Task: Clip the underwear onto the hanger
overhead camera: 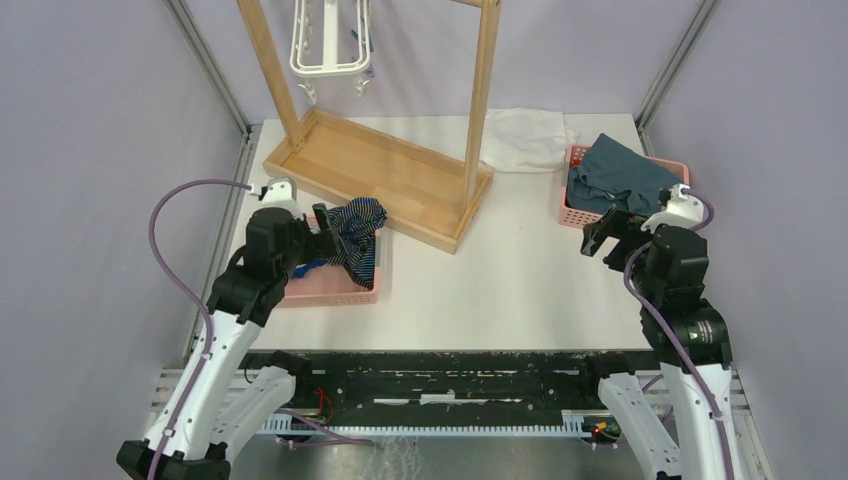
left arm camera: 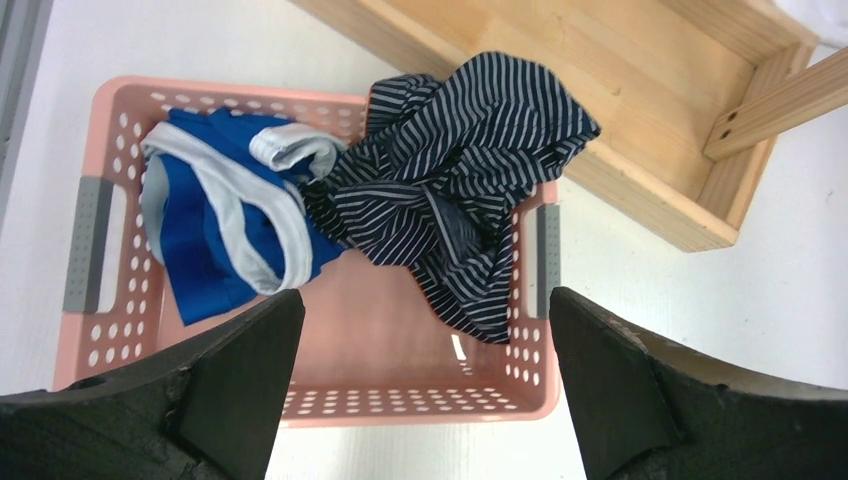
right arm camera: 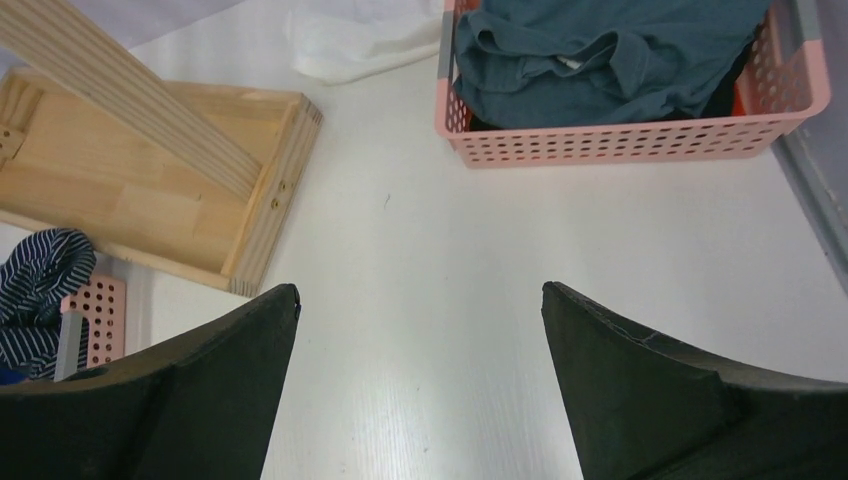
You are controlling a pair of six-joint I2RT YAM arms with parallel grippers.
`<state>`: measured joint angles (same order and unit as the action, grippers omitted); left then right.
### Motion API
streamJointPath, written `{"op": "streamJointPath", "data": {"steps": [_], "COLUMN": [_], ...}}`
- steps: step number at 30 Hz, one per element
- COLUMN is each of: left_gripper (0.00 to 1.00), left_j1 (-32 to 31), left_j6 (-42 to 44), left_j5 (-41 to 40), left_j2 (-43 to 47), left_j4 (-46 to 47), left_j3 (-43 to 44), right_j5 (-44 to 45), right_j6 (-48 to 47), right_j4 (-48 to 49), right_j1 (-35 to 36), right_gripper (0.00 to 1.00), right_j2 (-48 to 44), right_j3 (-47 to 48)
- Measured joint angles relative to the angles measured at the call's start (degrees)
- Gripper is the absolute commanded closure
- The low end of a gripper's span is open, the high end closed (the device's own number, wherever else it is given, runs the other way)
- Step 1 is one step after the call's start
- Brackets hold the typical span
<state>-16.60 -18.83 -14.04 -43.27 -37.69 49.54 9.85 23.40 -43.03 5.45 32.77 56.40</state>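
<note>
The underwear (overhead camera: pixel 357 236) (left arm camera: pixel 460 190), dark navy with thin light stripes, lies crumpled in a pink basket (overhead camera: pixel 335 292) (left arm camera: pixel 420 405) on the left, draped over its far right rim. My left gripper (overhead camera: pixel 318 232) (left arm camera: pixel 425 300) hovers open just above the basket's near side, with nothing between its fingers. The hanger (overhead camera: pixel 330 45), a white plastic frame with dangling clips, hangs from the wooden rack at the top of the overhead view. My right gripper (overhead camera: pixel 600 236) (right arm camera: pixel 420 290) is open and empty above bare table, near the right basket. The underwear (right arm camera: pixel 35 290) also shows at the right wrist view's left edge.
A bright blue-and-white garment (left arm camera: pixel 210 230) shares the left basket. The wooden rack (overhead camera: pixel 380 175) (left arm camera: pixel 640 80) (right arm camera: pixel 150 190) stands behind it on a tray base. A second pink basket (overhead camera: pixel 575 205) (right arm camera: pixel 640 140) holds teal cloth (overhead camera: pixel 620 175) (right arm camera: pixel 600 50). White cloth (overhead camera: pixel 525 138) (right arm camera: pixel 350 45) lies at the back.
</note>
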Motion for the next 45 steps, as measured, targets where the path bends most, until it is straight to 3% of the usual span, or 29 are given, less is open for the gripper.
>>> {"op": "streamJointPath", "data": {"steps": [12,17,25,37,40,45], "left_gripper": [0.08,0.16,0.17,0.29,0.44,0.96], "left_j1": [-2.6,-3.4,-3.4,-3.4,-3.4,-3.4], "left_j6": [-1.2,-3.7,-5.8,-10.3,-11.9,-13.7], "left_j5": [3.3,0.0,-5.5,-7.9,-8.2,-8.1], "left_j2": [-15.2,-20.2,-25.1,-32.1,-32.3,-34.0], "left_j4": [10.0,13.0,14.7,15.7,15.6,16.7], "left_j3": [2.3,2.4,1.5,-1.7,-3.3,-4.3], "right_j5": [-11.0,-15.0,-18.0,-20.1,-20.3,-20.5], "right_j6": [1.9,2.9,3.3,3.4,3.5,3.8], "right_j4": [-2.4,-2.8,-3.1,-3.2,-3.2,-3.2], "right_j1": [-0.3,-0.3,-0.3,-0.3,-0.3,-0.3], "right_gripper": [0.0,0.0,0.0,0.01,0.01,0.01], "right_j2": [0.3,-0.6,-1.0,-0.9,-0.9,-0.9], "right_j3": [-5.8,-8.6,-9.6,-11.4,-12.0,-12.6]}}
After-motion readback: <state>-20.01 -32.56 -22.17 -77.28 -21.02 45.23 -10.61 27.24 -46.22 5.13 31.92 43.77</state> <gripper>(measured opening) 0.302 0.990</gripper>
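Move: The striped underwear, heaped over the right part of the pink basket, lies about 9 cm ahead of the left gripper, 4 cm to its right and 15 cm below. The blue underwear lies some 11 cm to the left of it, nearly level with it, and the wooden tray's middle is about 13 cm beyond it and 5 cm to its right. From the right hand the striped underwear is roughly 50 cm to the left, 12 cm ahead and 22 cm below. Bring the open left gripper forward over the striped underwear, then sink about 14 cm into the basket, tipping the fingers some 20 degrees further down, and near the bottom close them around a fold in its near part. Meanwhile lower the empty, open right hand about 10 cm over bare table while swinging it 6 cm left. ##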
